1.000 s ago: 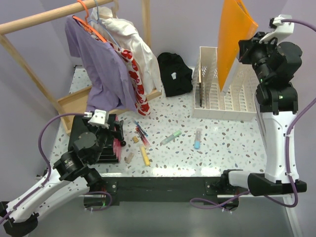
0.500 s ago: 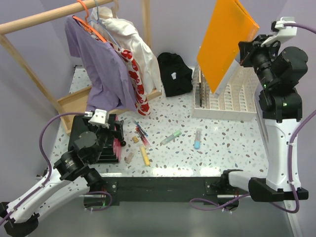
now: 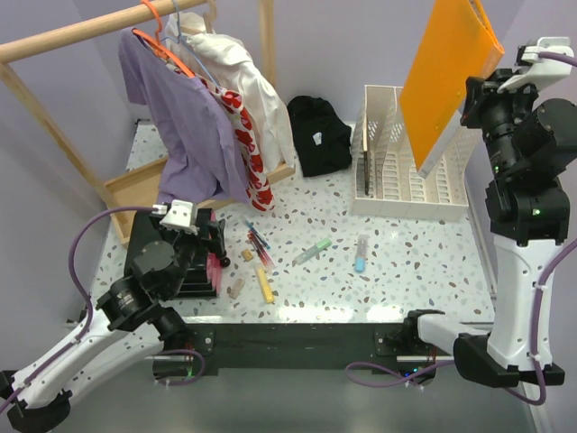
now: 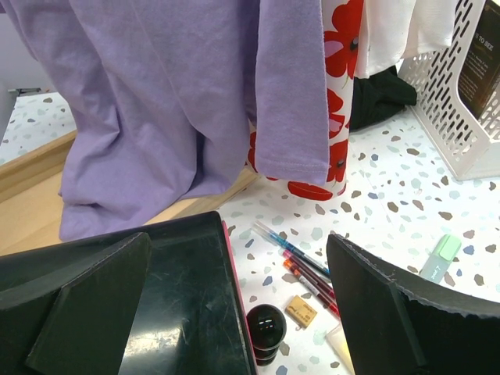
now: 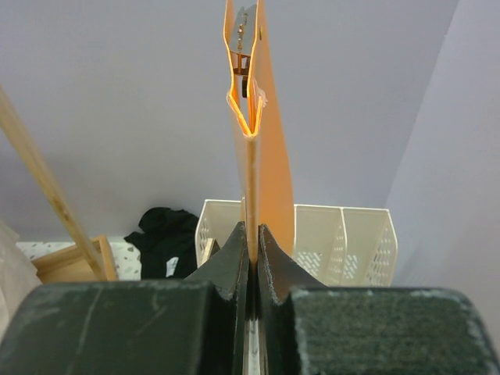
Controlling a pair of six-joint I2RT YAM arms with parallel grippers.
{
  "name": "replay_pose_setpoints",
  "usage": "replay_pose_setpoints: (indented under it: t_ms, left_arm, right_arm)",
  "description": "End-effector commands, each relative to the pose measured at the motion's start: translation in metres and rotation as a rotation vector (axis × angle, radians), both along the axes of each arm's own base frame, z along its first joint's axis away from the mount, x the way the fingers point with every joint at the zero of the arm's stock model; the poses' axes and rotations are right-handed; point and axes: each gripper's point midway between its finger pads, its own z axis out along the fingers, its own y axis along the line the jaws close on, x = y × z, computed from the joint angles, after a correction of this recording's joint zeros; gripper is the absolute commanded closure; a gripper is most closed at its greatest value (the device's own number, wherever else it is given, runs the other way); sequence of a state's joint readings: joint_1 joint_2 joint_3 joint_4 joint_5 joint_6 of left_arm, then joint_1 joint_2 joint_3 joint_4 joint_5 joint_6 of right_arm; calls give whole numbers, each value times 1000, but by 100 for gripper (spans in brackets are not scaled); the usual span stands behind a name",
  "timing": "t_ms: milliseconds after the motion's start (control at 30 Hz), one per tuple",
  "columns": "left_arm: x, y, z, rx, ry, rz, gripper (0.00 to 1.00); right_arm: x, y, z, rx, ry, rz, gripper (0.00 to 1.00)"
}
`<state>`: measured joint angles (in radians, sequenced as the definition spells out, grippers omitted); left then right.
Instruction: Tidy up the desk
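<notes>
The desk (image 3: 406, 262) is white terrazzo with stationery scattered at its middle. My right gripper (image 3: 476, 97) is shut on the lower edge of an orange folder (image 3: 448, 77) and holds it tilted in the air above the white file rack (image 3: 410, 185). In the right wrist view the folder (image 5: 262, 156) rises edge-on from my gripper (image 5: 250, 234), with the rack (image 5: 344, 234) behind. My left gripper (image 3: 206, 245) is open and empty, well above a black notebook with a pink edge (image 4: 180, 297). Its wrist view shows the notebook's edge and a black knob (image 4: 266, 326).
Pens (image 3: 259, 242), a yellow marker (image 3: 264, 284), a green highlighter (image 3: 312, 250), a blue tube (image 3: 361, 253) and an eraser (image 3: 247, 255) lie on the desk. Clothes (image 3: 203, 108) hang on a wooden rack at back left over a wooden tray (image 3: 135, 194). Black cloth (image 3: 318, 133) lies at the back.
My right arm has swung the orange folder: it tipped left over the rack, then moved right and higher. The left arm has not moved.
</notes>
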<state>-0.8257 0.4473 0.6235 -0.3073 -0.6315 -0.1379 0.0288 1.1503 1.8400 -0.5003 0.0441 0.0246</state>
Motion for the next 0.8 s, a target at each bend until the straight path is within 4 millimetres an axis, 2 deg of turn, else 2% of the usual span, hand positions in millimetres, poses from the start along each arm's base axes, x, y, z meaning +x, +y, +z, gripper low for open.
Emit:
replay_pose_setpoints:
  t_ms: [0, 133, 367, 567, 767]
  left_arm:
    - [1, -1, 9, -40, -32, -5, 0]
    - [1, -2, 9, -39, -32, -8, 0]
    - [0, -1, 10, -43, -34, -5, 0]
    - [1, -2, 8, -35, -30, -4, 0]
    - [1, -1, 8, -36, -28, -2, 0]
  right_arm:
    - [-7, -16, 28, -40, -107, -74, 100]
    - [7, -13, 17, -41, -85, -56, 100]
    - [35, 11, -2, -8, -47, 77, 100]
    - [40, 20, -7, 5, -41, 127, 100]
    - [53, 24, -24, 31, -9, 144, 100]
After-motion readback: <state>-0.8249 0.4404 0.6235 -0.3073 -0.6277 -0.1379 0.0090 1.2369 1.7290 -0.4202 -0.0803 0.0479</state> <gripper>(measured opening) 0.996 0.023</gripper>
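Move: The white rack, goal of the orange folder pinched in the right gripper, has its middle about 17 cm ahead of that gripper, 5 cm to the right and some 44 cm below. The book already filed in its leftmost slot stands about 17 cm ahead and 6 cm left; the black shirt lies roughly 28 cm ahead and 20 cm left, on the table. From the left gripper the rack is about 26 cm ahead, 46 cm right and 14 cm lower. Keep the orange folder pinched in the shut right gripper and, after a slight drift right, carry it forward and down towards the white rack, about 5.5 cm each way, easing a couple of centimetres left as you go. Tip the fingers some 7 degrees downward and turn them slightly counter-clockwise, easing off at the end. ##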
